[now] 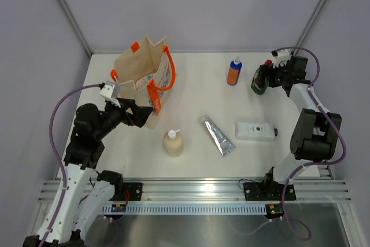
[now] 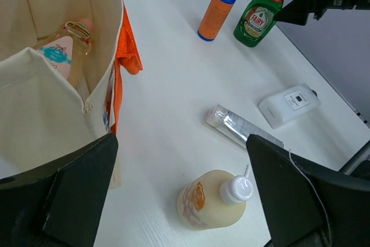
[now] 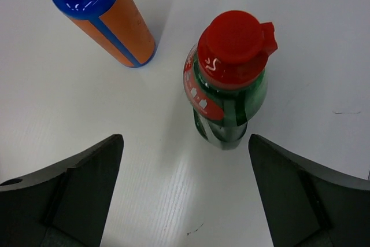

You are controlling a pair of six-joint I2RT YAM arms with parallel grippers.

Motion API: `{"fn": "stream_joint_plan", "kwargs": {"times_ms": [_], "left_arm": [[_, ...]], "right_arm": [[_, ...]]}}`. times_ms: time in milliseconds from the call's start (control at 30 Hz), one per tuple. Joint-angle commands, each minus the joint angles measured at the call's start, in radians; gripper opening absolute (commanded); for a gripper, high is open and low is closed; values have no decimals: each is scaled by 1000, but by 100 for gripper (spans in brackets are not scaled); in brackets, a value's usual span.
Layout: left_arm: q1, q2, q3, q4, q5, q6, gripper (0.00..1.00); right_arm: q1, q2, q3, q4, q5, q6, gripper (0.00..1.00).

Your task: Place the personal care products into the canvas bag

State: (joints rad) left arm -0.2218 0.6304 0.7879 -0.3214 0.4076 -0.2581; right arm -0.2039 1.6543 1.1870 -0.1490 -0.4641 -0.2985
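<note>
The canvas bag [image 1: 144, 76] stands open at the back left, and a peach pink-capped bottle [image 2: 60, 56] lies inside it. My left gripper [image 1: 141, 115] is open at the bag's near side, empty, with the cream pump bottle [image 2: 214, 201] on the table below its jaws. The silver tube [image 1: 217, 135] and the flat white bottle [image 1: 255, 131] lie in the middle of the table. At the back right stand the orange blue-topped bottle [image 3: 107, 18] and the green red-capped bottle [image 3: 231, 79]. My right gripper [image 3: 185, 148] hangs open just above and beside the green bottle, touching nothing.
The bag's orange handles [image 1: 162, 85] hang over its right side toward the table's middle. Grey walls enclose the table on the back and both sides. The right arm's base [image 1: 252, 191] stands close to the flat white bottle.
</note>
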Motion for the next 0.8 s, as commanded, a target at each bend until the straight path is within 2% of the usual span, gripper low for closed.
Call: {"fn": "stream_joint_plan", "kwargs": {"times_ms": [0, 100, 133, 300, 433, 467, 567, 700, 767], "left_arm": [[4, -69, -21, 44, 63, -35, 99], [4, -103, -39, 42, 83, -52, 99], [4, -119, -47, 45, 94, -65, 99], [4, -156, -72, 88, 128, -107, 99], [2, -158, -78, 90, 155, -125, 99], [2, -153, -87, 103, 164, -127, 99], [2, -124, -108, 137, 207, -145, 99], [-25, -75, -113, 182, 258, -165, 99], [-97, -55, -98, 192, 241, -152, 99]], "right_arm": [[-5, 64, 104, 82, -25, -37, 97], [-5, 143, 144, 89, -2, -37, 96], [-5, 177, 193, 62, -10, -37, 91], [-6, 225, 255, 59, -36, -30, 82], [-6, 220, 257, 37, -79, -54, 63], [-6, 214, 250, 39, -90, -60, 51], [-6, 179, 226, 34, -117, -70, 31], [-6, 87, 198, 0, -142, -45, 13], [-8, 39, 188, -23, -146, -22, 7]]}}
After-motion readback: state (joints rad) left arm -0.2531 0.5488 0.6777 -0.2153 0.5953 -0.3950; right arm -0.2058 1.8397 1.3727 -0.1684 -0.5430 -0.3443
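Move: Standing nearly straight ahead of the right hand, some 6 cm out and 1 cm right, is the green Fairy bottle, its middle about 4 cm lower. From that hand the orange-blue bottle is roughly 10 cm ahead, 11 cm left, and the white bottle lies 13 cm back, 3 cm left. From the left hand the green bottle is about 28 cm ahead and 50 cm right; the beige pump bottle is 4 cm back and 11 cm right, well below. Reaching about 6 cm forward and slightly down, the right hand brings its open fingers around the upper part of the green bottle and closes them to a pinch below the red cap, then eases back a centimetre or two, keeping hold. The empty, open left hand draws back, then swings right towards the beige pump bottle, roughly 5 cm in all, its fingers turning some 10 degrees clockwise. ##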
